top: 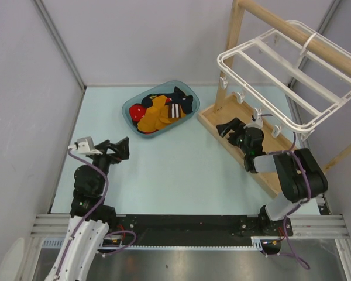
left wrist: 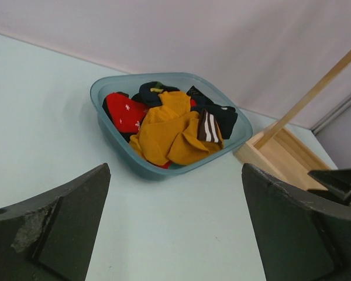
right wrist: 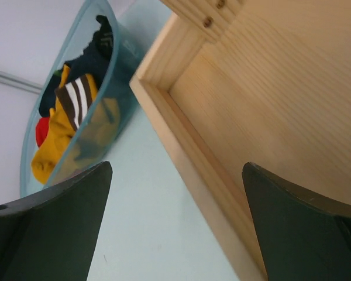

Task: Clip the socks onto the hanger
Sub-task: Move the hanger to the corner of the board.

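Note:
The mustard-yellow socks (top: 155,117) lie heaped in a blue-grey bin (top: 130,103) at the back of the table. One dark cuff with white stripes (left wrist: 207,126) shows on the heap (left wrist: 172,132). The white hanger (top: 286,76) hangs from a wooden rod at the right, small clips (top: 240,96) dangling under it. My left gripper (top: 121,151) is open, high over the table left of the bin and pointing at it (left wrist: 174,171). My right gripper (top: 228,130) is open and empty at the wooden base's edge (right wrist: 176,167), below the hanger.
Red (left wrist: 126,111) and navy socks (left wrist: 222,114) share the bin with the yellow ones. The wooden rack's flat base (top: 222,116) and upright post (top: 231,52) stand at the right; its raised edge (right wrist: 181,140) runs between my right fingers. Grey walls close in the left and back.

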Controlling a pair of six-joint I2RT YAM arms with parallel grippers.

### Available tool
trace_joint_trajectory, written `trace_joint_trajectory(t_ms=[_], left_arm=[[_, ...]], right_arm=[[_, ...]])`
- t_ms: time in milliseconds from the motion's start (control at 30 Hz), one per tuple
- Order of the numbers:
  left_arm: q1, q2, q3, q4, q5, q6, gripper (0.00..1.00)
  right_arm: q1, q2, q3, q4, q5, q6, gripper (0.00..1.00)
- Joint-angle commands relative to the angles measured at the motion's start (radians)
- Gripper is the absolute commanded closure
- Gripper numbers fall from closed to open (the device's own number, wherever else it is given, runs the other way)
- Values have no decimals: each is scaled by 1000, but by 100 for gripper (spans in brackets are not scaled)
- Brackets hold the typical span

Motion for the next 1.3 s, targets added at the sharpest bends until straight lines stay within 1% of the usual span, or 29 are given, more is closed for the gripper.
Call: trace_joint_trajectory(t_ms=[0, 67, 100, 133, 200, 233, 333, 467, 600, 767, 867, 900, 1100, 1267], left_arm=[[-13, 111, 34, 100, 27, 6, 0], [-15, 156, 56, 112, 32, 32, 0], [-15, 203, 79, 118, 36, 41, 0], [-16, 223, 91, 121, 39, 52, 0], [-16, 286, 123, 124, 49, 75, 0], [-16, 305, 130, 126, 53, 80, 0], [-15, 337, 136, 141, 58, 90, 0], [-16, 340, 136, 143, 58, 96, 0], [-15, 339, 139, 143, 58, 100, 0], [-20, 340, 134, 143, 58, 96, 0], [-24, 339, 134, 141, 56, 96, 0], [-29, 339, 136, 141, 55, 96, 0], [-38, 333, 134, 141, 50, 100, 0], [-43, 328, 133, 138, 44, 104, 0]], right_arm=[[-20, 220, 171, 311, -67, 38, 0], [-33, 309, 223, 351, -134, 71, 0], [-42, 385, 251, 398, -149, 105, 1], [-45, 426, 290, 422, -159, 117, 0], [-42, 473, 323, 449, -133, 130, 0], [-37, 501, 349, 440, -95, 116, 0], [-33, 541, 396, 417, -44, 93, 0], [-45, 593, 448, 411, -7, 102, 0], [-53, 651, 519, 402, -19, 78, 0], [-60, 733, 606, 437, -82, 32, 0], [-70, 769, 639, 455, -117, 32, 0], [-71, 779, 666, 457, -149, 27, 0], [-54, 809, 801, 360, -212, -40, 1], [-37, 860, 919, 290, -254, -39, 0]])
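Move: The post to aim for, the wooden stand's far-left one, has its foot about 19 cm ahead of the right gripper, 4 cm to its left and some 7 cm below. From the same gripper, the white hanger hangs roughly 30 cm above, 15 cm right and 5 cm back; the sock basket lies about 16 cm ahead, 28 cm left and 6 cm below. From the left gripper the post foot is roughly 33 cm ahead, 40 cm right and 22 cm below. Drive the open right gripper forward about 19 cm, under the hanger and low over the base, drifting slightly left, to the foot of the far-left post; tip its fingers up some 15 degrees as it goes and bear against the post there. Ease the open left gripper some 4 cm forward and a little down and right towards the basket, then nearly hold it. ##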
